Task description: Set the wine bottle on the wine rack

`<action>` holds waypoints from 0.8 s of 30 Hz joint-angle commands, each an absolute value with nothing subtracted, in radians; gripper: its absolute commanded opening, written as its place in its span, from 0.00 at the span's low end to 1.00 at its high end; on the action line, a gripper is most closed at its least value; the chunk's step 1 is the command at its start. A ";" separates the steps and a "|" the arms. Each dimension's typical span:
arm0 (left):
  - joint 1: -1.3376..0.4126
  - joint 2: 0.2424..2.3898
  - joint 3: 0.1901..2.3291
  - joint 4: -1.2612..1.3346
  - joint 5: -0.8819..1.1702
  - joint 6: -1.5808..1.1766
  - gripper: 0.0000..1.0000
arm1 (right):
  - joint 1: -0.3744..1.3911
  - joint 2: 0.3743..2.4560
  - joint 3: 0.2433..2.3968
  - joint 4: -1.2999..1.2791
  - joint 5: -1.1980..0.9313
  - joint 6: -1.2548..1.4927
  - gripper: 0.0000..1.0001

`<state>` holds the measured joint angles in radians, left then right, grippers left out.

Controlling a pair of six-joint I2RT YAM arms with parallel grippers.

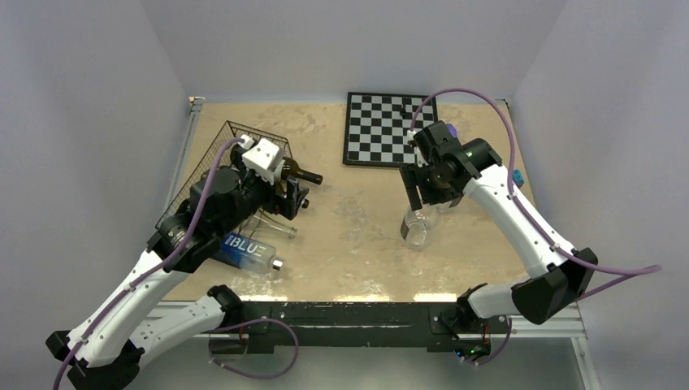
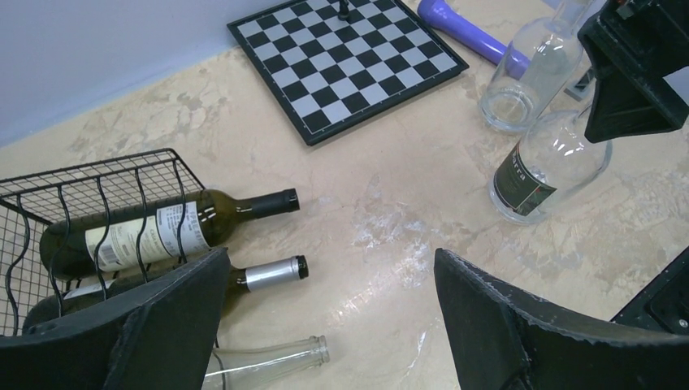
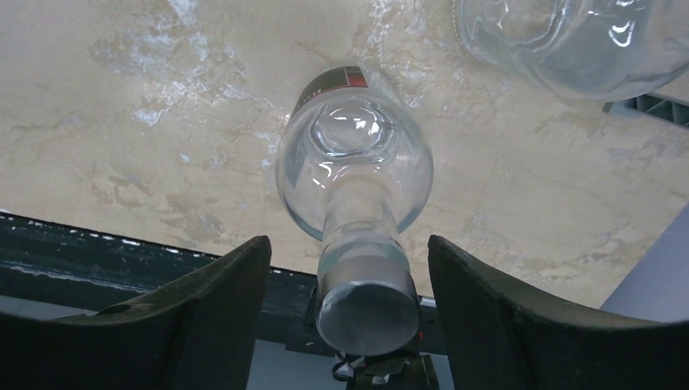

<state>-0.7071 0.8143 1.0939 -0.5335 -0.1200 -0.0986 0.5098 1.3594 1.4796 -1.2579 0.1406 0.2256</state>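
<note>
The black wire wine rack point(image 1: 213, 159) stands at the left and also shows in the left wrist view point(image 2: 89, 188). A dark green wine bottle with a pale label point(image 2: 162, 231) lies in it, its neck point(image 1: 305, 175) sticking out. A second dark bottle with a silver foil neck point(image 2: 271, 273) lies beside it. My left gripper point(image 2: 333, 325) is open and empty above the table by these necks. My right gripper point(image 3: 348, 256) is open around the capped neck of an upright clear bottle point(image 3: 354, 162) with a dark label point(image 2: 524, 185). Its fingers stand apart from the neck on both sides.
A clear bottle lies in the rack, neck out point(image 2: 280, 357). A clear bottle marked BLUE point(image 1: 248, 250) lies near the front left. Another upright clear bottle point(image 2: 520, 85) stands beside the one under my right gripper. A chessboard point(image 1: 388, 128) and a purple object point(image 2: 471, 32) are at the back.
</note>
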 commanded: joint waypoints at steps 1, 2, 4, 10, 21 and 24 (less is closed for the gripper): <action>-0.703 0.786 1.070 -0.496 -0.111 -0.129 0.99 | 0.493 1.378 1.460 -1.241 0.106 0.226 0.72; -0.703 0.783 1.069 -0.501 -0.116 -0.129 0.99 | 0.491 1.380 1.455 -1.242 0.108 0.224 0.72; -0.703 0.780 1.066 -0.509 -0.126 -0.129 0.99 | 0.487 1.383 1.440 -1.239 0.105 0.222 0.71; -0.703 0.780 1.060 -0.514 -0.136 -0.126 0.99 | 0.480 1.397 1.421 -1.230 0.087 0.223 0.53; -0.704 0.769 1.052 -0.519 -0.152 -0.111 0.99 | 0.479 1.415 1.445 -1.236 0.139 0.231 0.03; -0.703 0.763 1.047 -0.523 -0.156 -0.108 0.99 | 0.478 1.404 1.460 -1.228 0.133 0.232 0.00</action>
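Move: The clear wine bottle with the dark label stands upright under the right hand, its neck already between the open fingers; its middle is roughly 10 cm below, about level front to back and perhaps 1 cm to the right. The second clear bottle stands about 10 cm ahead and 10 cm right of the hand. The chessboard lies some 35 cm ahead and 7 cm left. From the left hand, the labelled bottle is about 30 cm right, level in reach and 21 cm below. The right fingers pinch the clear bottle's neck just below its cap, one finger on each side. The hand first sinks about 3 cm around the neck, the wrist tipping the fingers some 5 degrees steeper, then stays put while the half-open fingers finish closing and squeeze with rising gripper effort. ##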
